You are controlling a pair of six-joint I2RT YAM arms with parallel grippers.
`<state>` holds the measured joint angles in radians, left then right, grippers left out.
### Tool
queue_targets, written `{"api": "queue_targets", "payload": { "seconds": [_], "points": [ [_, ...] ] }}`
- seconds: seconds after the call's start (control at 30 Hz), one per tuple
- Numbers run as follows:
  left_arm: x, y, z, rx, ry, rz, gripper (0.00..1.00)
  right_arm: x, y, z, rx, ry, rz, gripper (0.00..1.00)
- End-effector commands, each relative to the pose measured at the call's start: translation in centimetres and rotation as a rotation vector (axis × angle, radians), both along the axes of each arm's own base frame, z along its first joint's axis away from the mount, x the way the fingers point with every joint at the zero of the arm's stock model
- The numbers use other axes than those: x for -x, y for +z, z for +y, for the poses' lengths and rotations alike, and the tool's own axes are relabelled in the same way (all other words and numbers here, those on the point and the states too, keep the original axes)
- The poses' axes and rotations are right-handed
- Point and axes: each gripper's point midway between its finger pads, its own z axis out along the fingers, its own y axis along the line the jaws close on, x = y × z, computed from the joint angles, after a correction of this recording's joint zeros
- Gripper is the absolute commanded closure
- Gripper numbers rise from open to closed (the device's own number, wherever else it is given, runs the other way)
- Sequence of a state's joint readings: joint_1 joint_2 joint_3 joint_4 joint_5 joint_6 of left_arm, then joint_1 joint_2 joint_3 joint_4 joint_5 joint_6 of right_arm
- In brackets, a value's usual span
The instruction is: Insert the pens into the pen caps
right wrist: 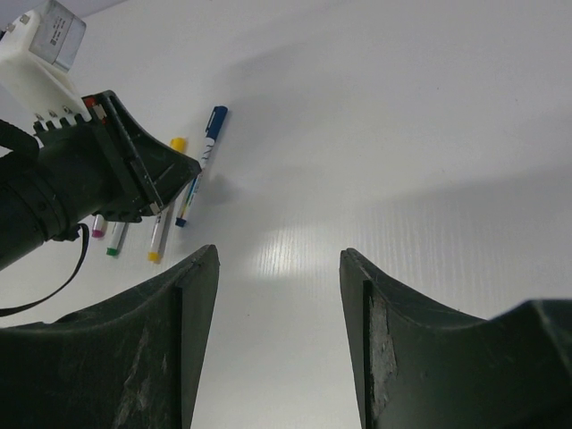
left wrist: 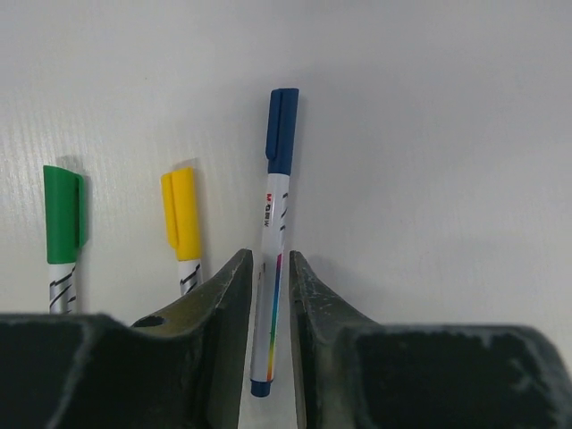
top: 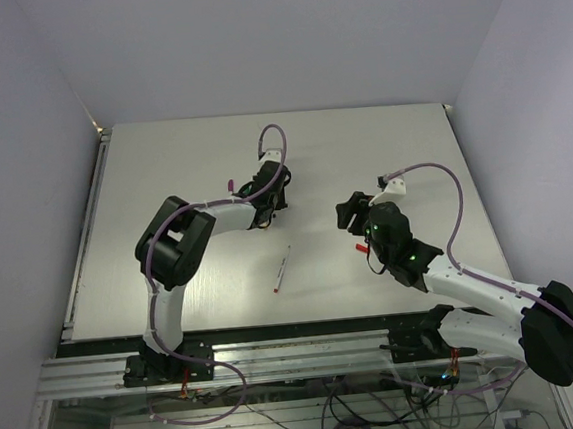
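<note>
A blue pen (left wrist: 271, 304) with its blue cap (left wrist: 281, 130) on lies on the table between the fingers of my left gripper (left wrist: 271, 264). The jaws stand a little apart from the pen on both sides, so the gripper is open. Beside it lie a yellow-capped pen (left wrist: 181, 214) and a green-capped pen (left wrist: 64, 214). In the right wrist view a purple-ended pen (right wrist: 96, 228) shows past them. A red-tipped pen (top: 280, 268) lies alone mid-table. My right gripper (right wrist: 279, 259) hovers open and empty over bare table, to the right of the row. A loose red pen cap shows by my right gripper.
The white table (top: 162, 165) is walled at the back and on both sides. The left arm's body (right wrist: 80, 179) covers the upper parts of the row of pens in the right wrist view. Cables (top: 434, 176) loop above both wrists.
</note>
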<state>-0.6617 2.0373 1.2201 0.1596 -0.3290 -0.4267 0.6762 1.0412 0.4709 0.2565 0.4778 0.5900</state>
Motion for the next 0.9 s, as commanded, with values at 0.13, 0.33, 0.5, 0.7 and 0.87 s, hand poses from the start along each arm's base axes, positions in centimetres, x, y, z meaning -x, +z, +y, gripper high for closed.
{"api": "queue_targets", "payload": {
  "seconds": [0.13,0.33,0.5,0.7,0.87],
  "points": [
    [-0.4,4.7,-0.8,0.042,-0.006,-0.080,0.67,-0.3,0.6,-0.2,0.017,-0.008,-0.020,0.44],
    [1.4,7.2,-1.0,0.032,-0.049,-0.109,0.66,-0.7,-0.9,-1.9,0.070,-0.073,0.058,0.44],
    [4.1,7.6,-1.0,0.058,-0.099,-0.084,0.64,-1.1,-3.6,-3.9,0.068,-0.079,0.176,0.44],
    [8.4,6.3,-0.5,0.044,-0.178,-0.002,0.63,-0.6,-6.9,-4.9,0.132,0.003,0.328,0.42],
    [12.4,4.4,0.7,-0.032,-0.213,0.064,0.63,-0.1,-8.1,-4.1,0.201,0.111,0.390,0.41]
  ]
}}
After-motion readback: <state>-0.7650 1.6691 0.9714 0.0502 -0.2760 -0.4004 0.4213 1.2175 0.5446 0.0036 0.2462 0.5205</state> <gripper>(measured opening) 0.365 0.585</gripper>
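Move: The blue capped pen lies right under the left hand's open fingertips; the red pen it goes for lies about 18 cm straight back on the table, about 1 cm lower. The yellow pen is some 4 cm to the left and 1 cm back, the green one about 9 cm left and 1 cm back. From the right hand, the red cap lies about 8 cm right, 3 cm back and 13 below, the red pen 11 cm left and 5 back. The left hand, its fingers already open, lifts about 8 cm off the laid-down blue pen, then swings back some 9 cm towards the red pen, starting to sink again and turning slightly clockwise. After a short hold, the right hand drops about 8 cm and shifts some 5 cm right towards the red cap, tipping its fingers about 20 degrees further down and keeping them open, touching nothing yet. ##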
